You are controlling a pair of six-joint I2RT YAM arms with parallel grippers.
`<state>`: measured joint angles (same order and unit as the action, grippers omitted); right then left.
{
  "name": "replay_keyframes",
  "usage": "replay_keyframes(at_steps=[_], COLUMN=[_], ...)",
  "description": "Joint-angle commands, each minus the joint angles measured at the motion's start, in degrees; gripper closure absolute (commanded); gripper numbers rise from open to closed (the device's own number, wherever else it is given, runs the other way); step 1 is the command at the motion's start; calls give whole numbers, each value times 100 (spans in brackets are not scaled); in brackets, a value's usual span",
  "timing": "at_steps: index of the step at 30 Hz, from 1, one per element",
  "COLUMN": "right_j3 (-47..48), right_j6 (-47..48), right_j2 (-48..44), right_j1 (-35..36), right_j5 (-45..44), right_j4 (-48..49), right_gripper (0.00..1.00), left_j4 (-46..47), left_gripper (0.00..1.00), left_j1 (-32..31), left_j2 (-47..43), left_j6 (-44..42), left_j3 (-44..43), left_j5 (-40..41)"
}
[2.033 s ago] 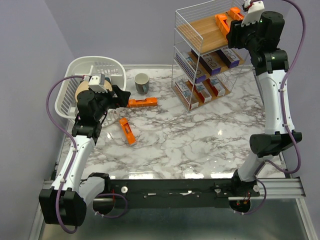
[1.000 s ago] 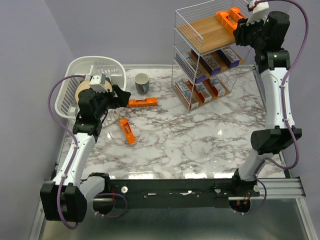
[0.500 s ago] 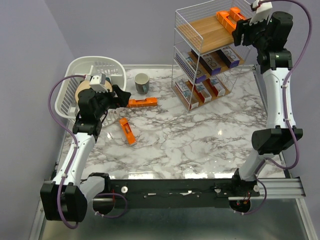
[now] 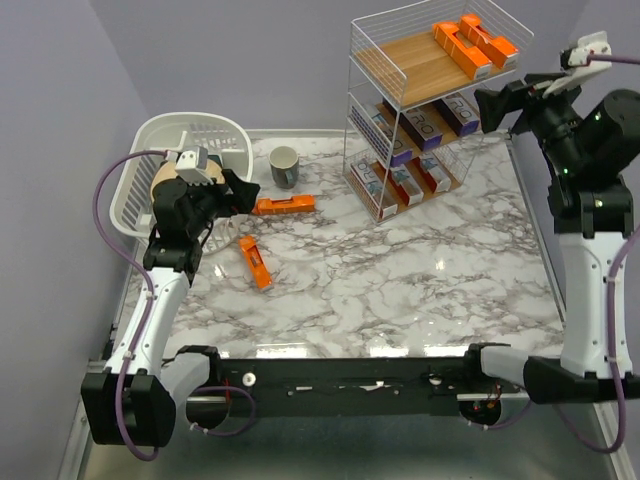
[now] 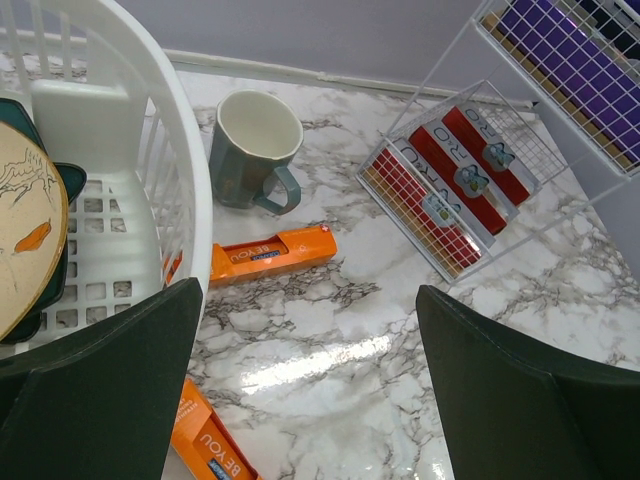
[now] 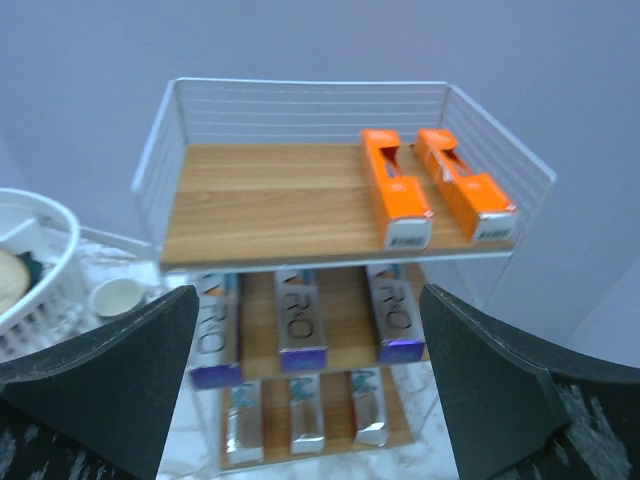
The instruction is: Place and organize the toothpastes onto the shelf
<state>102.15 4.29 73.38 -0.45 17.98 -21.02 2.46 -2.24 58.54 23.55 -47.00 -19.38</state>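
Observation:
The shelf (image 4: 398, 60) stands at the back right. Two orange toothpastes (image 4: 458, 47) (image 4: 490, 38) lie side by side on its top board, also in the right wrist view (image 6: 395, 190) (image 6: 465, 185). Silver-purple boxes (image 6: 300, 320) fill the middle tier and white-red ones (image 5: 450, 180) the bottom tier. Two more orange toothpastes lie on the marble table, one near the mug (image 4: 285, 205) (image 5: 270, 255) and one nearer the front (image 4: 255, 262) (image 5: 210, 445). My right gripper (image 4: 500, 105) (image 6: 310, 390) hangs open and empty just right of the shelf. Open too, my left gripper (image 4: 243, 195) (image 5: 310, 400) hovers beside the box near the mug.
A white plastic dish basket (image 4: 150, 170) (image 5: 185, 170) with a plate in it stands at the back left. A grey mug (image 4: 284, 166) (image 5: 255, 150) sits between the basket and the shelf. Grey walls close off the left and back.
My right gripper has opened, leaving the second orange box on the top board, and pulled back to the right and up from the shelf. The left arm has not moved.

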Motion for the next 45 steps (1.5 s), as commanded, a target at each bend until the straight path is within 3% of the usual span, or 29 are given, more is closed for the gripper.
replay_keyframes(at_steps=[1,10,14,20,26,33,39,45], right_j3=[-1789,-4666,-5625,-6874,-7244,-6727,-5830,-4907], right_j6=[-841,-1457,-1738,-2011,-1915,-1853,-1950,-2073], right_j2=[-1149,-2828,-3049,-2866,-1514,701,2431,3550], right_j1=[456,2054,2899,4253,5589,6565,6997,7199], right_j5=[136,-470,-760,-1568,-2666,-3641,-4091,-4732], right_j4=[598,1204,1625,2584,4007,5711,6310,6373], right_gripper=[0,0,0,0,0,0,0,1], left_j4=[62,-8,-237,-702,-826,-800,-773,-712], left_gripper=[1,1,1,1,1,1,1,1], left_j1=[39,-180,-645,-725,-760,-760,-734,-602], left_j2=[-334,-923,-1336,-2425,-3208,-3192,-3165,-3033], left_j6=[-96,-438,-773,-800,-668,-562,-580,-483], left_j3=[-63,112,296,1016,1430,1431,1457,1448], left_j5=[-84,504,996,1375,1656,1683,1727,1586])
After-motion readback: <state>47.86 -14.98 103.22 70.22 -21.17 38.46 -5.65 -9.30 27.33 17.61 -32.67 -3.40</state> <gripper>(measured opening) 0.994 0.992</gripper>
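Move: The orange toothpaste beside the basket is next: it lies on the table some 46 cm to the right hand's left, about 5 cm nearer the base and 51 cm below. The other loose orange one is about 15 cm beyond it and 7 cm to its right; the mug some 24 cm beyond it and 7 cm right; the basket about 15 cm beyond it and 17 cm left. From the left hand it lies almost straight below, about 26 cm down. The orange toothpaste beside the basket draws the empty right hand, which backs off from the top shelf, then sweeps down some 43 cm and left nearly 40, ending about 16 cm farther back. The open fingers swing some 30 degrees counter-clockwise and tip down about as much, stopping short of the near end. Meanwhile the left hand, also open, pulls back about 9 cm, rising a little and sinking again. ##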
